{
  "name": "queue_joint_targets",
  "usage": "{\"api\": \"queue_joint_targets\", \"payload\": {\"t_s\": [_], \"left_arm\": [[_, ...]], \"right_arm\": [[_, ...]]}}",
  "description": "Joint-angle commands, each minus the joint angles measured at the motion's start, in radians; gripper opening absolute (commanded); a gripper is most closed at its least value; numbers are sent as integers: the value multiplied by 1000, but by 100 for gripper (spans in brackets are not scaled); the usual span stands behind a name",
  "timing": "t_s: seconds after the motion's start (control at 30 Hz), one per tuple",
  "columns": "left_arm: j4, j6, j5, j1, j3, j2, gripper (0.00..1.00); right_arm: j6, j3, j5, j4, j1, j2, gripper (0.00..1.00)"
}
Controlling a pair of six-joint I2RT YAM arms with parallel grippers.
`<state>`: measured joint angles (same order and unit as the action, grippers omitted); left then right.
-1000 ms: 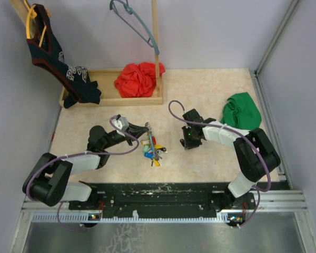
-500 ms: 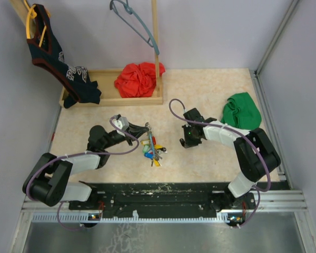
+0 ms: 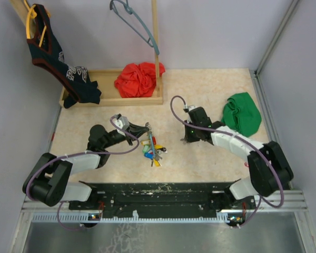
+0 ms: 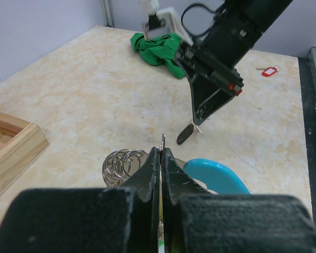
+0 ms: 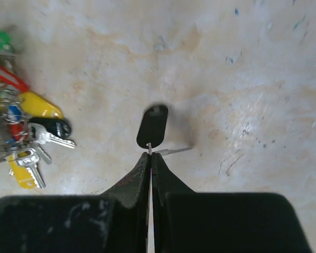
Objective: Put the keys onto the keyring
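My left gripper [image 3: 145, 128] [image 4: 162, 150] is shut on the thin metal edge of the keyring [image 4: 163, 138], whose light-blue section [image 4: 216, 174] shows just right of the jaws. A coil of small silver rings [image 4: 121, 163] lies to their left. A bunch of keys [image 3: 152, 150] [image 5: 26, 132] with coloured tags hangs from the keyring. My right gripper [image 3: 185, 139] [image 5: 149, 155] is lifting just above the table, shut on the small metal loop of a black-tagged key [image 5: 152, 126] [image 4: 185, 134]. That key's blade [image 5: 174, 151] points right.
A red-tagged key [image 4: 268, 70] lies far off near the table edge. A wooden tray [image 3: 110, 100] with a red cloth [image 3: 138, 79] stands at the back. A green cloth [image 3: 242, 113] lies right. A hanger [image 3: 134, 23] and a dark garment [image 3: 55, 58] hang behind.
The right gripper's jaws have closed on the black-tagged key's loop, and the right arm's elbow has swung out to the right. The left arm has not moved.
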<state>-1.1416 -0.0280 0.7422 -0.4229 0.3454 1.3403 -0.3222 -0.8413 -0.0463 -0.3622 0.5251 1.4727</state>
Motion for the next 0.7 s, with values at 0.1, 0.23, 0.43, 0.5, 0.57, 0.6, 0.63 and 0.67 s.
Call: {"api": "queue_joint_targets", "payload": {"t_s": [0.1,0.23,0.43,0.5,0.57,0.6,0.63,0.67], "left_arm": [[-33,16,22,3,35,-16,0],[-33,8,52,3,52,-17,0],[-23,1,130,4,96,1,0],[-27,0,152,3,105,10,0],[-48,8,168,4,100,18,0],[-59,12,182,3,98,21,0],[-69,19,193,4,96,23,0],[-83,23,209,3,94,23,0]], "right_arm": [[294,16,-36,247,9,-233,0],[421,47,-93,366,15,-317,0],[434,203,-231,726,15,-478,0],[447,232,-319,793,14,-507,0],[477,254,-419,841,13,-518,0],[484,266,-459,876,11,-517,0],[491,280,-514,913,7,-513,0],[489,286,-547,944,6,-504,0]]}}
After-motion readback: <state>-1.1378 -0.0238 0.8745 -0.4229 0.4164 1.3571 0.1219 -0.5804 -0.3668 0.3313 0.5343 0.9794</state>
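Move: The key with the black tag is already pinched in the right fingertips, some 3 cm clear of the table. The keyring's top, still gripped by the left fingers, is about 15 cm to the right hand's left, level with it in depth and roughly 13 cm higher. The bunch of keys hangs 12 cm left and 4 cm back, about at its height; the wooden tray's near corner is 18 cm ahead, 10 cm left. From the left hand the key lies about 15 cm right and 14 cm below. The black-tagged key is carried quickly up about 18 cm by the right hand, out slightly and back again, then some 5 cm left towards the keyring's top. The wrist tips up and swings left by about 65 degrees, from steeply down to level, pointing left and forward; the fingers stay shut. The left hand keeps the keyring pinched, and late on lifts it about 2 cm while easing slightly right. ##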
